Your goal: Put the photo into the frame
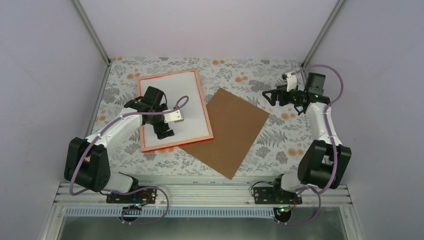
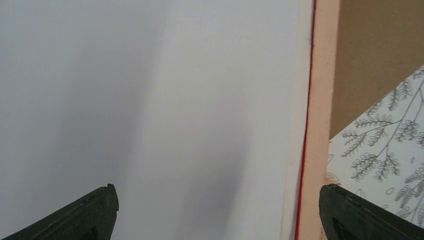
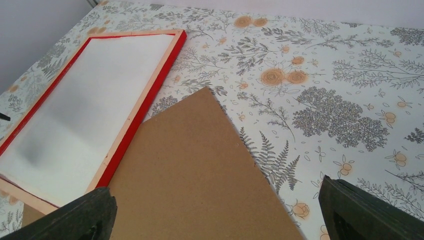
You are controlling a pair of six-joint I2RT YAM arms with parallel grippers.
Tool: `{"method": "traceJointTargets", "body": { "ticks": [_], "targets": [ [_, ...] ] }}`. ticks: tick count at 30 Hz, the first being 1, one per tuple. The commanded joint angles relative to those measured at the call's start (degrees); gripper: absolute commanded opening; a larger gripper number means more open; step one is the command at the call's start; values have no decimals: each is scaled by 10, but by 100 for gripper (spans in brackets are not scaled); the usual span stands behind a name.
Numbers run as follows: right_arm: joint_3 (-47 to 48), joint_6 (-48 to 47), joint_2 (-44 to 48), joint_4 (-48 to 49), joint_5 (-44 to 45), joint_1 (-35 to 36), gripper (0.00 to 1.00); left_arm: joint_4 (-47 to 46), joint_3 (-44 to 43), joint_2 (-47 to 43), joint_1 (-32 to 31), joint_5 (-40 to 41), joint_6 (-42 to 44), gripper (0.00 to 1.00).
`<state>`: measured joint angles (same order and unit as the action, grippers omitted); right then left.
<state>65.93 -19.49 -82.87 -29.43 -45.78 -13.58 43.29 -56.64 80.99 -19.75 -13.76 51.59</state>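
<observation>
The frame (image 1: 204, 105) lies back-up on the left of the table, its red edge and paler orange-pink rim (image 2: 320, 100) showing. A white sheet (image 1: 175, 90) fills it; I take it for the photo lying face down (image 2: 175, 100), its printed side hidden. My left gripper (image 1: 165, 133) hovers over the frame's near half, jaws wide open (image 2: 218, 215) with nothing between them. At the far right my right gripper (image 1: 267, 96) is raised and open (image 3: 215, 215), looking down at the frame (image 3: 145, 105) and the white sheet (image 3: 85, 105).
A brown backing board (image 1: 227, 130) lies tilted on the floral tablecloth (image 1: 280, 135), right of the frame, its left corner tucked under the frame's near right edge (image 3: 190, 170). Grey walls close in the table on three sides.
</observation>
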Motion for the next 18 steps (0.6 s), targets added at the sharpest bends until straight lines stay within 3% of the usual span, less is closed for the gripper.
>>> {"method": "traceJointTargets", "body": {
  "ticks": [1,6,10,14,18],
  "targets": [
    [-4,-14,8,0,-7,0,100,10,-5,-35,-1,-32,-4,100],
    [-1,-19,3,3,-4,0,100,-60,16,-56,-1,-4,-38,100],
    [7,-28,-11,-16,4,0,100,-102,-16,-42,-10,-32,-76,100],
    [13,-33,-29,-42,17,0,100,-133,-51,13,-54,-41,-82,100],
    [11,-47,-43,-66,36,0,100,-188,-69,77,-132,2,-80,100]
  ]
}}
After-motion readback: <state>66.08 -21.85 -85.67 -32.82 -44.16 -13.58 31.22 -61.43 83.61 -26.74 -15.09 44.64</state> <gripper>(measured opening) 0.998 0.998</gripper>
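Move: The left hand, empty and wide open, hangs over the photo lying face down in the frame, whose middle is about 3 cm ahead, 3 cm to the right and some 9 cm below. The brown backing board it heads for has its middle about 22 cm to the right, 5 cm back and 10 cm below, its near-left corner at the frame. From the right hand, that board's middle is some 15 cm left, 13 cm back and 21 cm down. Leaving the photo it has already let go of, the left hand first rises about 4 cm, then swings right some 6–7 cm and a little forward across the frame towards the brown backing board, its fingers still wide open, swinging outward to the front and right by about 15 degrees. The right hand waits and only late on starts to sink towards the board, some 2–3 cm, tipping down slightly with its fingers staying open. ##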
